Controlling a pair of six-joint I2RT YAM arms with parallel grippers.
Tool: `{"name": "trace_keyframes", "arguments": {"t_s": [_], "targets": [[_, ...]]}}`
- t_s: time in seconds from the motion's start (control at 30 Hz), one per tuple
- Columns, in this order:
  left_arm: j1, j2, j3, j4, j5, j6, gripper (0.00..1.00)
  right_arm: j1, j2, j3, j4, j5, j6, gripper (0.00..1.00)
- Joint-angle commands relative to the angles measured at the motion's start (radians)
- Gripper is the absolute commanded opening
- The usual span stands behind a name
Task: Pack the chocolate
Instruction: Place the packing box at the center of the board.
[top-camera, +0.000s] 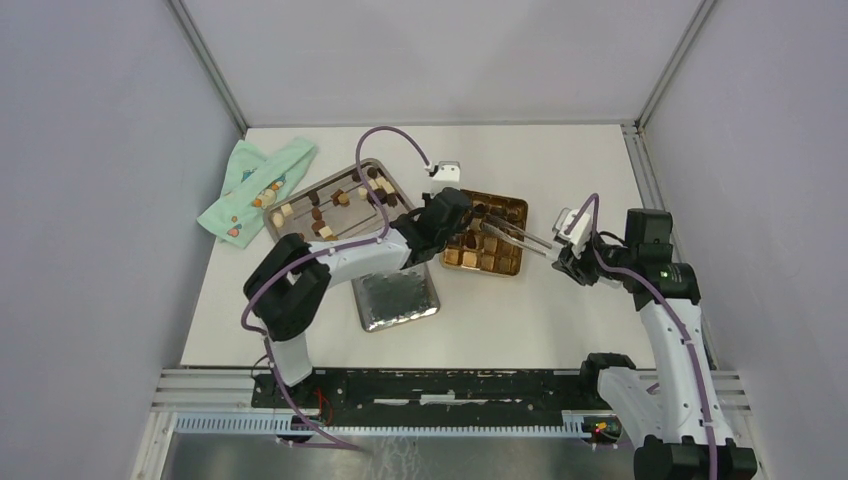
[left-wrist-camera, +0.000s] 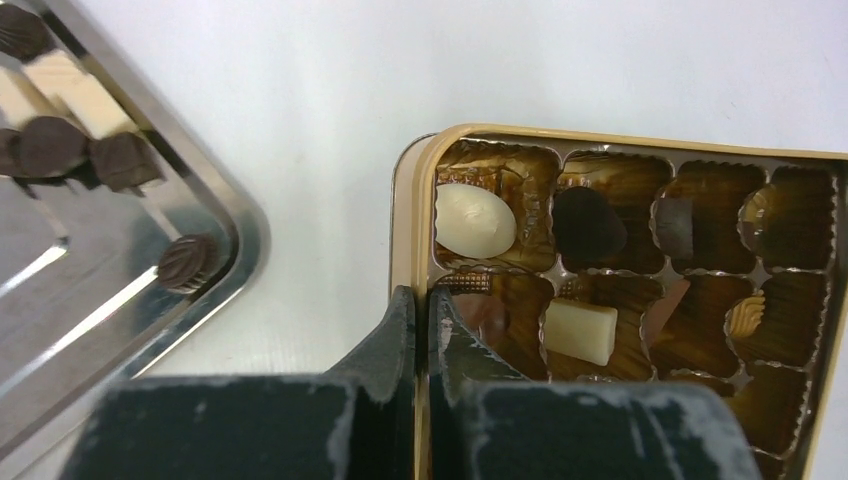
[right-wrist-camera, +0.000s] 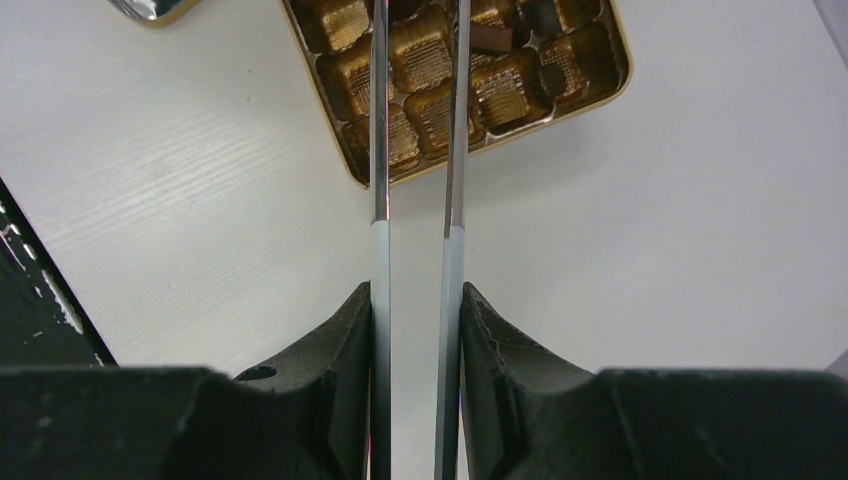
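The chocolate lies in two places. Several brown and cream pieces sit on the silver tray (top-camera: 372, 168), and others fill cells of the open gold tin (top-camera: 512, 205). In the left wrist view a white piece (left-wrist-camera: 474, 218), a dark piece (left-wrist-camera: 588, 225) and a cream block (left-wrist-camera: 582, 330) rest in the tin (left-wrist-camera: 620, 140). My left gripper (left-wrist-camera: 422, 295) (top-camera: 462, 205) is shut on the tin's left rim. My right gripper (right-wrist-camera: 415, 290) (top-camera: 560, 250) is shut on metal tongs (right-wrist-camera: 380, 200). The tongs' blades reach over the tin (right-wrist-camera: 357, 178).
A green patterned cloth (top-camera: 255, 185) lies at the far left beside the tray (left-wrist-camera: 240, 250). A shiny silver square lid (top-camera: 397, 298) rests in front of the tray. Grey walls close the table on three sides.
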Motion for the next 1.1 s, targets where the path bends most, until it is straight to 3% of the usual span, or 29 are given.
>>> {"name": "trace_keyframes", "arguments": {"t_s": [0.0, 0.27, 0.6, 0.87, 1.07], "targets": [[0.042, 0.068, 0.107, 0.009, 0.059, -0.131, 0.02, -0.005, -0.02, -0.021, -0.033, 0.095, -0.063, 0.0], [0.078, 0.159, 0.164, -0.037, 0.13, -0.174, 0.04, -0.006, 0.029, -0.051, -0.014, 0.14, -0.047, 0.0], [0.08, 0.141, 0.15, -0.037, 0.149, -0.191, 0.41, -0.005, 0.108, -0.05, 0.036, 0.115, -0.012, 0.0], [0.08, -0.048, 0.056, -0.037, 0.147, -0.168, 0.55, -0.006, 0.145, -0.052, 0.073, 0.12, 0.022, 0.01], [0.082, -0.28, -0.056, -0.05, 0.366, -0.127, 0.71, -0.005, 0.191, -0.074, 0.116, 0.131, 0.042, 0.03]]}}
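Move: My left fingers already pinch the packing box's left wall near its far end and hold that side up. The spot where the box will lie has its middle about 7 cm to my left hand's right, 2 cm back and 8 cm below. The empty silver tray is some 11 cm left and 12 cm back, the chocolate tray about 23 cm left and 3 cm ahead. From my right hand, gripping the tongs, that spot is about 11 cm ahead, 16 cm left and 14 cm below. I lower the box's raised left side with my left hand, about 5.5 cm down and a little forward, until the box is on the board. There I open the fingers, let go of the wall and lift clear, some 9 cm up and slightly back. Meanwhile my right hand keeps its hold on the tongs and sinks about 6 cm, drifting a little right, with the tips over the box. ##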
